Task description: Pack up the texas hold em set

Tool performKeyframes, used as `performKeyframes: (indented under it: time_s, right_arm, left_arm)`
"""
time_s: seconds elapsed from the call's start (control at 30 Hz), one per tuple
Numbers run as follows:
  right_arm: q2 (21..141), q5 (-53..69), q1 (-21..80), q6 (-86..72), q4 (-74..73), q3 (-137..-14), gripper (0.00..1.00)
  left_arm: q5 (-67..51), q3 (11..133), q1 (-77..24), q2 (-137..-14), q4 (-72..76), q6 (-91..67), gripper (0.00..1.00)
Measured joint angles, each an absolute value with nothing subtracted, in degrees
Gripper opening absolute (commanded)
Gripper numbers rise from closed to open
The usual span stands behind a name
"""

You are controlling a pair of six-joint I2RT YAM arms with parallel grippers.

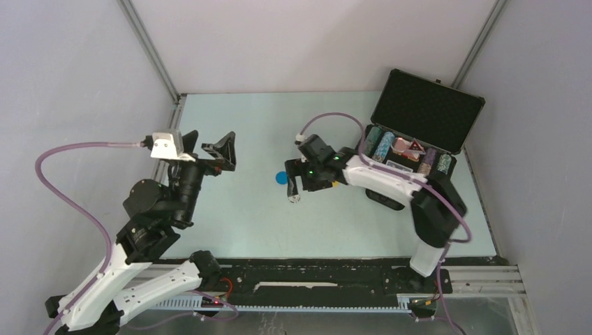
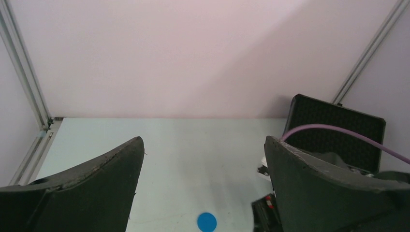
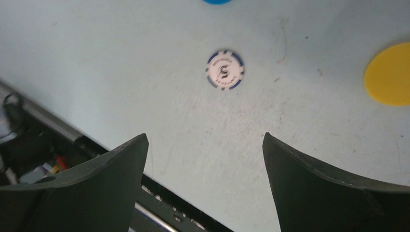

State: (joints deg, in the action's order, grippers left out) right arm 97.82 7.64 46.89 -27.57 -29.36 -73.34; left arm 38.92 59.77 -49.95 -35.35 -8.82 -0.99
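Observation:
The black foam-lined briefcase (image 1: 427,112) stands open at the back right. It holds rows of striped chips (image 1: 380,144), a red triangle (image 1: 415,146) and card decks. Its lid also shows in the left wrist view (image 2: 333,126). A blue disc (image 1: 281,179) lies mid-table and shows in the left wrist view too (image 2: 207,222). A white and blue chip (image 1: 295,198) lies flat just in front of it. My right gripper (image 1: 299,183) hovers open and empty above this chip (image 3: 225,70). A yellow disc (image 3: 389,73) lies beside it. My left gripper (image 1: 209,144) is open, empty and raised at the left.
The table's black front rail (image 3: 159,195) runs well in front of my right gripper. Metal frame posts (image 2: 19,72) and white walls close in the table at the back and sides. My right arm (image 1: 391,181) stretches across in front of the briefcase.

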Motion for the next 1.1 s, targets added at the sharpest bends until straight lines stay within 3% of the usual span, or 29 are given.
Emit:
performKeyframes:
  time_s: [0.3,0.6,0.83,1.0,1.1]
  right_arm:
    - [120.31,-6.33,50.89,-29.61,-43.38,-97.06,0.89]
    - [125.56,-6.79,51.16,-29.95,-49.15,-99.94,0.82]
    - [128.09,-7.01,51.77,-29.76,-50.94,-103.02,0.82]
    - [130.72,-7.55,52.73,-29.63,-51.94,-108.03,0.70]
    - [131.85,-7.64,53.04,-29.56,-52.05,-108.84,0.70]
  left_arm:
    - [37.91,55.02,-49.95,-34.87,-7.11,-0.58,0.98]
    - [37.80,55.02,-49.95,-33.69,-6.63,-0.60,0.98]
    - [37.82,55.02,-49.89,-33.69,-6.57,-0.60,0.97]
    - [37.82,55.02,-49.78,-33.69,-6.57,-0.58,0.98]
    - [37.82,55.02,-49.78,-33.69,-6.57,-0.58,0.98]
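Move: The white-and-blue poker chip lies flat on the table about 3 cm ahead of the right hand, 3 cm to its left and some 10 cm below. From the chip, the blue disc is roughly 7 cm farther out and 4 cm left, and the yellow disc about 6 cm farther out and 13 cm right. From the left hand the chip lies about 6 cm ahead, 16 cm to the right and 43 cm below. No contact with the poker chip yet: the right hand heads down to it, dropping about 9 cm and shifting some 4 cm left and 3 cm forward, quickly at first, with a small draw back midway. Its wrist swings some 25 degrees, bringing the left-slanting fingers near upright, and the open fingers narrow by about a quarter around the chip. The left hand sinks a couple of centimetres, then waits open. ##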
